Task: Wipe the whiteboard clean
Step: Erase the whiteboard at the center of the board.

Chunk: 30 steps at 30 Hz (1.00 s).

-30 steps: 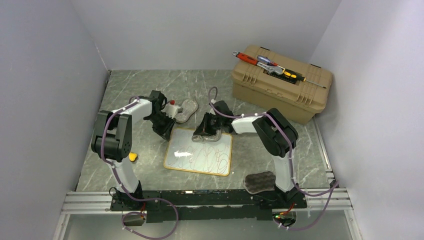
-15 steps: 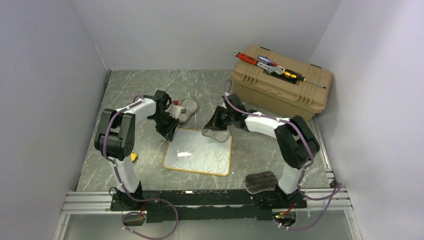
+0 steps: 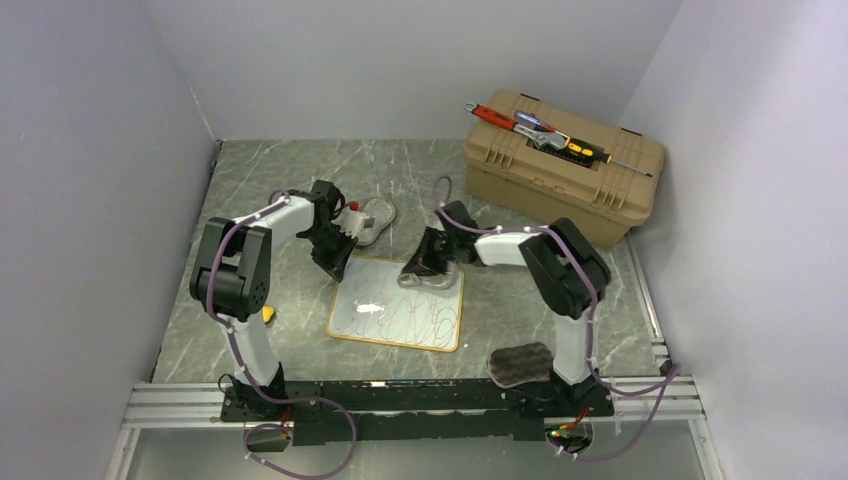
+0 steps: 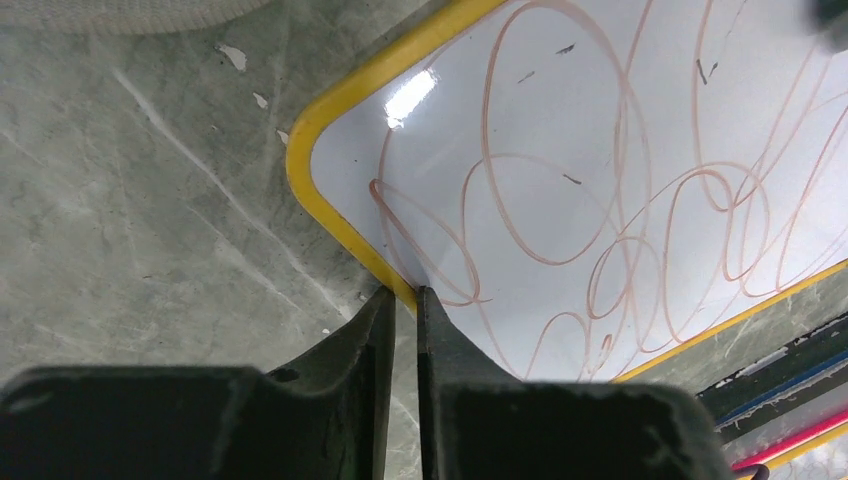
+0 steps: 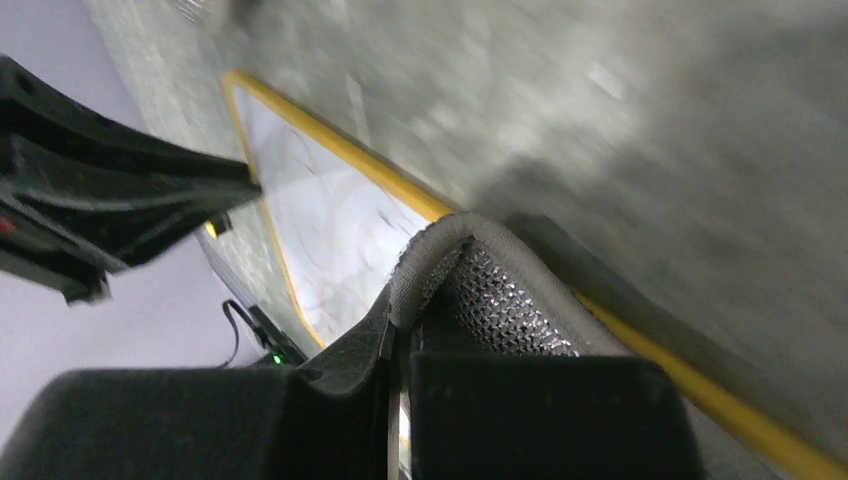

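The whiteboard lies flat mid-table, yellow-framed and covered in reddish-brown scribbles. My left gripper is at its far-left corner. In the left wrist view the gripper has its jaws nearly together, with the yellow frame pinched between the tips. My right gripper is over the board's far edge, shut on a grey mesh-faced pad. In the right wrist view the pad curls out of the gripper onto the yellow frame, with the board beyond it.
A tan toolbox with hand tools on its lid stands at the back right. A dark sponge lies by the right arm's base. A pale sponge lies behind the left gripper. Walls close in on three sides.
My right gripper swung out to the right with the pad, then came back onto the board's far edge. The left gripper's jaws narrowed at the far-left corner.
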Each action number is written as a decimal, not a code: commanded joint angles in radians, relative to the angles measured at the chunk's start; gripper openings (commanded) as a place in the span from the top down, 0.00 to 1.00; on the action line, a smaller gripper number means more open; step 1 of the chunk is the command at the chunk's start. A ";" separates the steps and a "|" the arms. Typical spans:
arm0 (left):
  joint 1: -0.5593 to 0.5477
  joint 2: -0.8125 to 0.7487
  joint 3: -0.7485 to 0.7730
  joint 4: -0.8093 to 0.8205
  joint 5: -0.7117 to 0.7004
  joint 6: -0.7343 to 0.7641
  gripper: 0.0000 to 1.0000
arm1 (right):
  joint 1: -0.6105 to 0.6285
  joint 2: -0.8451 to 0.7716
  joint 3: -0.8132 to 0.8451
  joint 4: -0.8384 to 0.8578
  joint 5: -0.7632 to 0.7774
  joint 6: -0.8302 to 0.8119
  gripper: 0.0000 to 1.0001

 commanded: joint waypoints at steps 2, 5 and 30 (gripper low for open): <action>-0.012 0.120 -0.060 0.121 -0.088 0.047 0.87 | 0.108 0.228 0.233 -0.014 0.137 0.023 1.00; -0.012 0.118 -0.061 0.123 -0.088 0.045 0.91 | 0.108 0.249 0.263 -0.019 0.126 0.048 1.00; -0.011 0.097 -0.089 0.143 -0.076 0.056 0.98 | 0.154 0.296 0.249 -0.005 0.162 0.114 1.00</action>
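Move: The right gripper already holds the grey scrubbing pad against the whiteboard's far strip. The board's far left corner is some 12 cm to its left and 3 cm farther out. The left gripper stands about 14 cm left and 2 cm back, and the loose pad about 11 cm ahead and 7 cm left. From the left gripper, which is already on the left rim, that corner lies roughly 5 cm ahead and 2 cm right. Keep the left fingertips still on the board's left rim. With the right gripper's grip kept shut, rub the pad along the far strip: left and slightly forward about 8 cm, back right some 9 cm, then left again about 14 cm to the far left corner beside the left gripper, staying nearly level. ##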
